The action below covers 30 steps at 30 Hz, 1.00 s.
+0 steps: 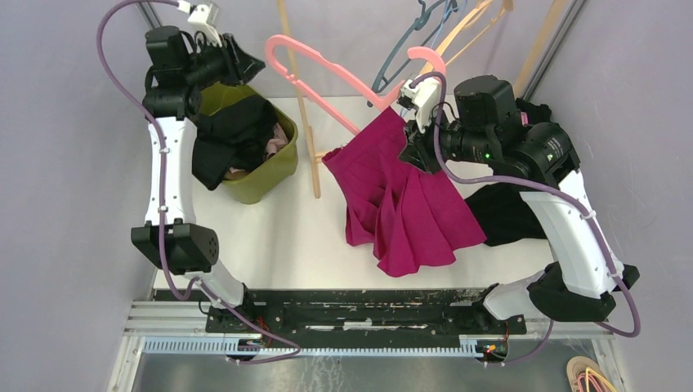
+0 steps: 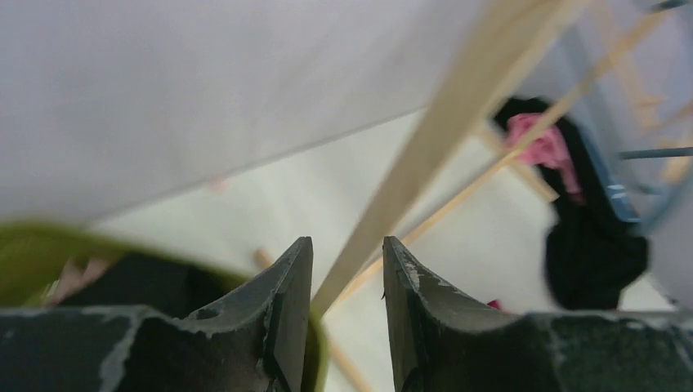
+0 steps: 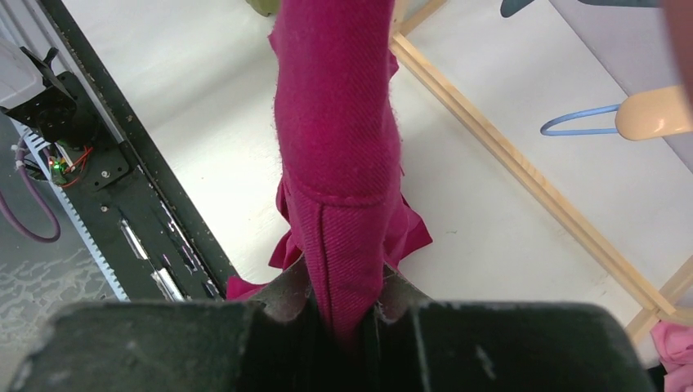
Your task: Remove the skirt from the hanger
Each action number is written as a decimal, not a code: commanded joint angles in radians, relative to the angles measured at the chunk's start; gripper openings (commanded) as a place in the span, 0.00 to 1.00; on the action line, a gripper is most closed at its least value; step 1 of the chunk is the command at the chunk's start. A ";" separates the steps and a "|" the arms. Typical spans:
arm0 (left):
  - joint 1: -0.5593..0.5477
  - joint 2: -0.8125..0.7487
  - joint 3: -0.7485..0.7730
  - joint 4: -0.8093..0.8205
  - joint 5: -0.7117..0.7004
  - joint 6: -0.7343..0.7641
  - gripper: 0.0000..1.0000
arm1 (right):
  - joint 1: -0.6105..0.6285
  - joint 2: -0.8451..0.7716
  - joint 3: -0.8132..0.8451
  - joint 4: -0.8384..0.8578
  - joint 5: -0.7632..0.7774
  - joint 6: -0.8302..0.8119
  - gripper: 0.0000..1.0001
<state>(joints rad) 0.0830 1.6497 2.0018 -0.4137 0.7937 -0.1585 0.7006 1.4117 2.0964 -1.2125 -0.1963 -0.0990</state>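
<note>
The magenta skirt (image 1: 404,208) hangs in folds, its hem above the white table (image 1: 278,237). My right gripper (image 1: 411,152) is shut on its waistband, and in the right wrist view the cloth (image 3: 339,155) runs straight up out of the gripper (image 3: 343,304). A pink hanger (image 1: 323,77) slants in the air above; its lower bar meets the skirt's top edge. High at the back left my left gripper (image 1: 252,67) stands open just beside the hanger's left end. Nothing sits between its fingers (image 2: 347,245); the hanger does not show in that view.
A green basket (image 1: 274,171) with dark clothes stands below the left gripper. A wooden rack post (image 1: 310,139) rises between basket and skirt, and its rails (image 3: 523,175) lie on the table. Blue and wooden hangers (image 1: 417,33) hang at the back. A black garment (image 1: 507,212) lies at the right.
</note>
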 commanded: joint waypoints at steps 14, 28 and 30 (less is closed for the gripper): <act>-0.071 -0.254 -0.261 -0.207 -0.375 0.219 0.46 | 0.055 0.083 0.027 0.015 0.080 -0.058 0.01; -0.270 -0.520 -0.297 -0.261 -0.830 0.446 0.45 | 0.229 0.234 0.149 -0.031 0.267 -0.149 0.01; -0.297 -0.554 -0.326 -0.268 -0.877 0.508 0.45 | 0.236 0.237 0.145 -0.035 0.288 -0.159 0.01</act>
<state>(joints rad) -0.1677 1.1606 1.7088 -0.7017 0.0429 0.2001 0.9169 1.6520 2.1914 -1.2827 0.0238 -0.2028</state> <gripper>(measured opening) 0.450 0.172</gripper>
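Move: The free left end of the pink hanger is what my left hand goes for: about 9 cm back, 4 cm to the right and 8 cm above my fingers. The rack's upright stands some 8 cm ahead and 6 cm to the right, at finger height. The green basket is about 35 cm below, 5 cm to the left and roughly level with the hand in reach. From my right hand, which grips the skirt, that hanger end is about 22 cm left, 10 cm ahead and 12 cm up. Fingers staying half open, I dip my left hand about 9 cm with a short reach forward and left. I then draw it back some 14 cm while rising again, turning it about 25 degrees counter-clockwise and rolling its left side up, towards the hanger's free end. My right hand keeps its pinch on the skirt, brings it left and down about 6 cm each, and rolls its left side down. ##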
